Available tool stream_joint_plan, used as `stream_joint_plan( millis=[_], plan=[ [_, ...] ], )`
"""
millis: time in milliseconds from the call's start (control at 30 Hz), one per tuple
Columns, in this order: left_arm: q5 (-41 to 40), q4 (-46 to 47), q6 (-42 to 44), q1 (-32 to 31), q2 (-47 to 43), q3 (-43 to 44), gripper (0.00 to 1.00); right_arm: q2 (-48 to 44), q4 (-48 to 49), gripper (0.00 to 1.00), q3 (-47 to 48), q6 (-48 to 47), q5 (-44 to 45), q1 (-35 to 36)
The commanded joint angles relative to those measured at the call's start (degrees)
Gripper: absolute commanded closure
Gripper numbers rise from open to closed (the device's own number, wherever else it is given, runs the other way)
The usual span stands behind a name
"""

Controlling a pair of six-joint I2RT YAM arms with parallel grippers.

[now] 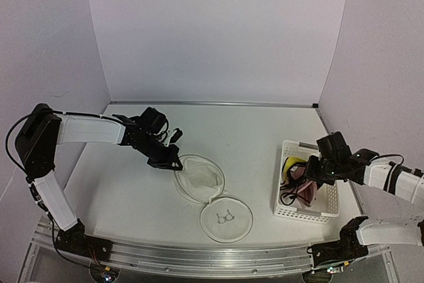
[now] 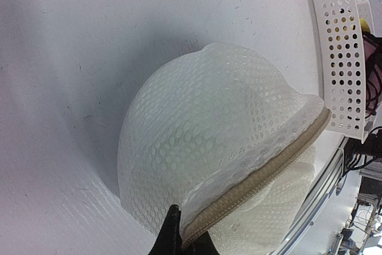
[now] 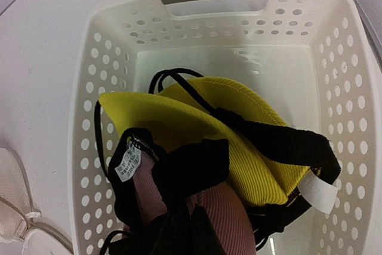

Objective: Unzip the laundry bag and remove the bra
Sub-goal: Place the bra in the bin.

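The laundry bag (image 1: pixel 199 178) lies unzipped in mid-table, its round lid (image 1: pixel 226 217) with the black bra outline folded flat toward the front. My left gripper (image 1: pixel 173 162) is shut on the bag's rim, pinching the mesh beside the tan zipper tape (image 2: pixel 268 171) between its fingertips (image 2: pixel 182 237). At the right, my right gripper (image 1: pixel 310 175) hangs over the white basket (image 1: pixel 285 211), shut on a pink bra with black trim (image 3: pixel 239 219); the fabric bunches round the fingers (image 3: pixel 194 231). Part of the bra rests inside the basket (image 3: pixel 89 88).
A yellow bra with black straps (image 3: pixel 197 123) lies in the basket under the pink one. The basket's perforated wall (image 2: pixel 340 58) shows beyond the bag in the left wrist view. White walls close the table at the back and both sides.
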Motion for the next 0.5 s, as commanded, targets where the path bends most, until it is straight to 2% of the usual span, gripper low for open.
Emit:
stream_joint_plan(
  millis=[0, 100, 233, 467],
  plan=[
    [0.3, 1.7, 0.3, 0.1, -1.2, 1.9, 1.0, 1.2, 5.7, 1.0, -1.2, -2.1, -4.5, -4.6],
    [0.1, 1.7, 0.2, 0.1, -1.4, 2.0, 1.0, 2.2, 6.3, 0.95, -1.1, -4.7, -5.0, -7.2],
    [-0.1, 1.6, 0.3, 0.1, -1.5, 2.1, 1.0, 3.9, 6.3, 0.76, -0.1, -7.5, -6.0, -9.9],
    [-0.9, 1.6, 0.5, 0.1, -2.2, 1.3, 1.0, 1.8, 5.4, 0.6, 1.2, -8.1, -6.3, -10.7]
  ],
)
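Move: The right hand, with the pink bra still pinched and hanging from it, is already over the bin: the bin's middle is about 2 cm to the right, 1 cm back and 5 cm below. The yellow bra lies some 4 cm ahead, 2 cm left and 4 cm down. The laundry bag is roughly 35 cm to the left and level with this hand. From the left hand, still on the bag's rim, the bin's middle is about 40 cm right and 5 cm back. The right fingers still pinch the pink bra at first and carry it about 3 cm to the right, sinking some 2 cm and easing slightly forward into the bin. On the way they begin to open, reaching about a third of their range and loosening the hold on the bra as the hand comes to a stop. The left hand stays put, shut on the bag's rim. ##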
